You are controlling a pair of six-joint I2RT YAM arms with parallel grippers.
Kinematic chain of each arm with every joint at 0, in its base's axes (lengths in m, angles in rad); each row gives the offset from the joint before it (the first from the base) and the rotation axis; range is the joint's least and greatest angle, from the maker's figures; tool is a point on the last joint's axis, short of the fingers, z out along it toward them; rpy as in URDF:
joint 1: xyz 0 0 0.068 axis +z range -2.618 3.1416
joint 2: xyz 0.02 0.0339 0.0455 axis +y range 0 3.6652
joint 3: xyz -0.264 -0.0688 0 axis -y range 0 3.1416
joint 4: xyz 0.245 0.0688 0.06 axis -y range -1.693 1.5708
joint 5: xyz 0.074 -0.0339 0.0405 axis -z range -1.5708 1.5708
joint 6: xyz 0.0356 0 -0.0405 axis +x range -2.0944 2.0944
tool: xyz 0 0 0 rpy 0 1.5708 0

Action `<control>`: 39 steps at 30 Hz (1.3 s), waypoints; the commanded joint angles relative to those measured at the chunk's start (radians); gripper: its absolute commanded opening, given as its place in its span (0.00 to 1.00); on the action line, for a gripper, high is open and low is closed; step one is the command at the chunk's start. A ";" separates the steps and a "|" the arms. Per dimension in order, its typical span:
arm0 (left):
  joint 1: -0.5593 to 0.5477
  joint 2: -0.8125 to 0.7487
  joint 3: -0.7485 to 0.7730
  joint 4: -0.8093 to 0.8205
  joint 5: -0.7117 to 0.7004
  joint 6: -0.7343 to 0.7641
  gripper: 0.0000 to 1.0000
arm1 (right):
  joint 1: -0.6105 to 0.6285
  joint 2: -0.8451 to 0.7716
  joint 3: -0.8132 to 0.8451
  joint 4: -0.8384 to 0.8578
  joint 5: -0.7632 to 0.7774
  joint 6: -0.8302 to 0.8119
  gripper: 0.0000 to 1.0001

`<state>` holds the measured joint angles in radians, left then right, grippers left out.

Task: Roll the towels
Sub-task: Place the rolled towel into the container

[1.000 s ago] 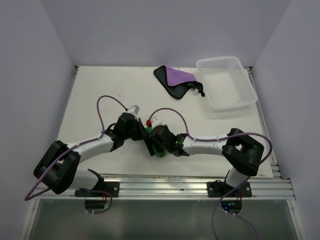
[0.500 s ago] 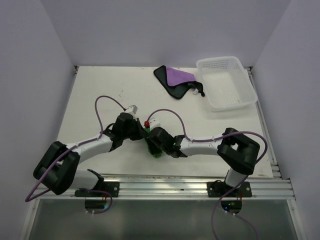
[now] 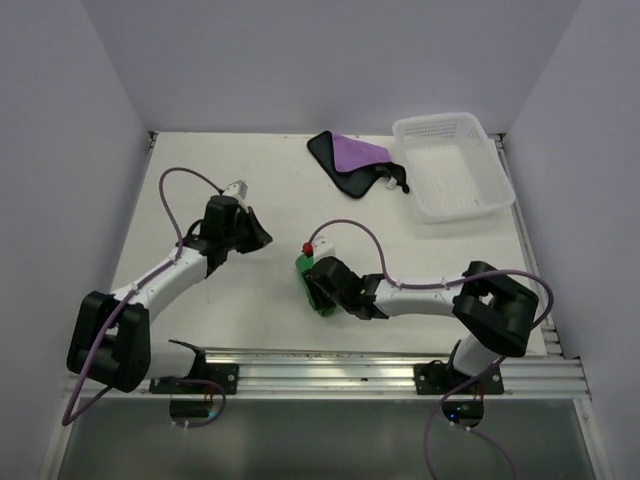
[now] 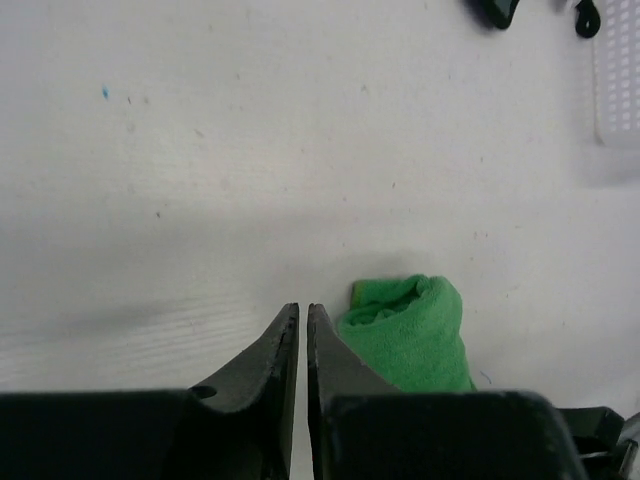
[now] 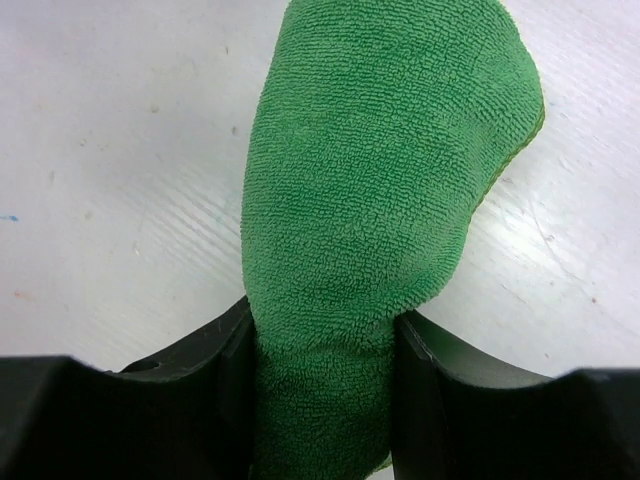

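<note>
The green towel (image 3: 304, 268) lies as a tight roll on the table, and my right gripper (image 3: 318, 290) is shut on it. In the right wrist view the roll (image 5: 380, 150) fills the space between both fingers (image 5: 225, 350) and sticks out ahead of them. My left gripper (image 3: 266, 240) hangs to the left of the roll, apart from it. Its jaws (image 4: 302, 310) stand almost together with only a slit between them and nothing inside, and the roll's end (image 4: 410, 335) shows just to their right. The purple towel (image 3: 352, 156), black-edged, lies crumpled at the back beside the basket.
A white lattice basket (image 3: 455, 165) stands at the back right, its corner (image 4: 620, 70) showing in the left wrist view. Side walls enclose the table, and a metal rail (image 3: 380, 365) runs along the near edge by the arm bases.
My left arm has drawn back to the left, away from the green roll. My right gripper has closed on the roll and shifted slightly to the right.
</note>
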<state>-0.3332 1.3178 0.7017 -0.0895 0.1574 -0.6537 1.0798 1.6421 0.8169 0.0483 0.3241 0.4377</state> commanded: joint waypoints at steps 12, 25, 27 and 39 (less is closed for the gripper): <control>0.120 -0.020 0.278 -0.213 -0.035 0.221 0.13 | -0.243 -0.159 0.134 -0.162 -0.054 -0.125 0.11; 0.149 0.023 0.243 -0.210 -0.041 0.307 0.11 | -0.713 -0.024 0.642 -0.280 -0.096 -0.194 0.12; 0.149 0.023 0.236 -0.207 -0.045 0.313 0.11 | -0.777 0.002 0.686 -0.268 -0.071 -0.171 0.12; 0.151 0.080 0.251 -0.202 -0.007 0.322 0.08 | -0.952 0.122 0.579 0.040 0.021 -0.110 0.13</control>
<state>-0.1955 1.3773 0.9386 -0.3042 0.1268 -0.3557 0.1585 1.7378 1.4269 -0.0677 0.3275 0.2878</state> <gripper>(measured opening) 0.081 0.447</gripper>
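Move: Far out and to the right of the right hand, which still grips the rolled green towel, stands the white container: its middle is about 37 cm ahead and 37 cm to the right, roughly level in height. The black cloth with the purple one on it lies some 38 cm ahead of that hand and 12 cm right, a little below. From the left hand the container lies about 27 cm ahead, 49 cm right and somewhat lower. Carrying the rolled towel in an unchanged grip, the right hand starts slowly, then sweeps about 30 cm forward and as far right towards the container, rising roughly 24 cm and finally sinking 4 or 5 over its left part, while turning nearly 50 degrees clockwise. The left hand, fingers still shut, backs off a few centimetres up, left and forward, then settles lower. ##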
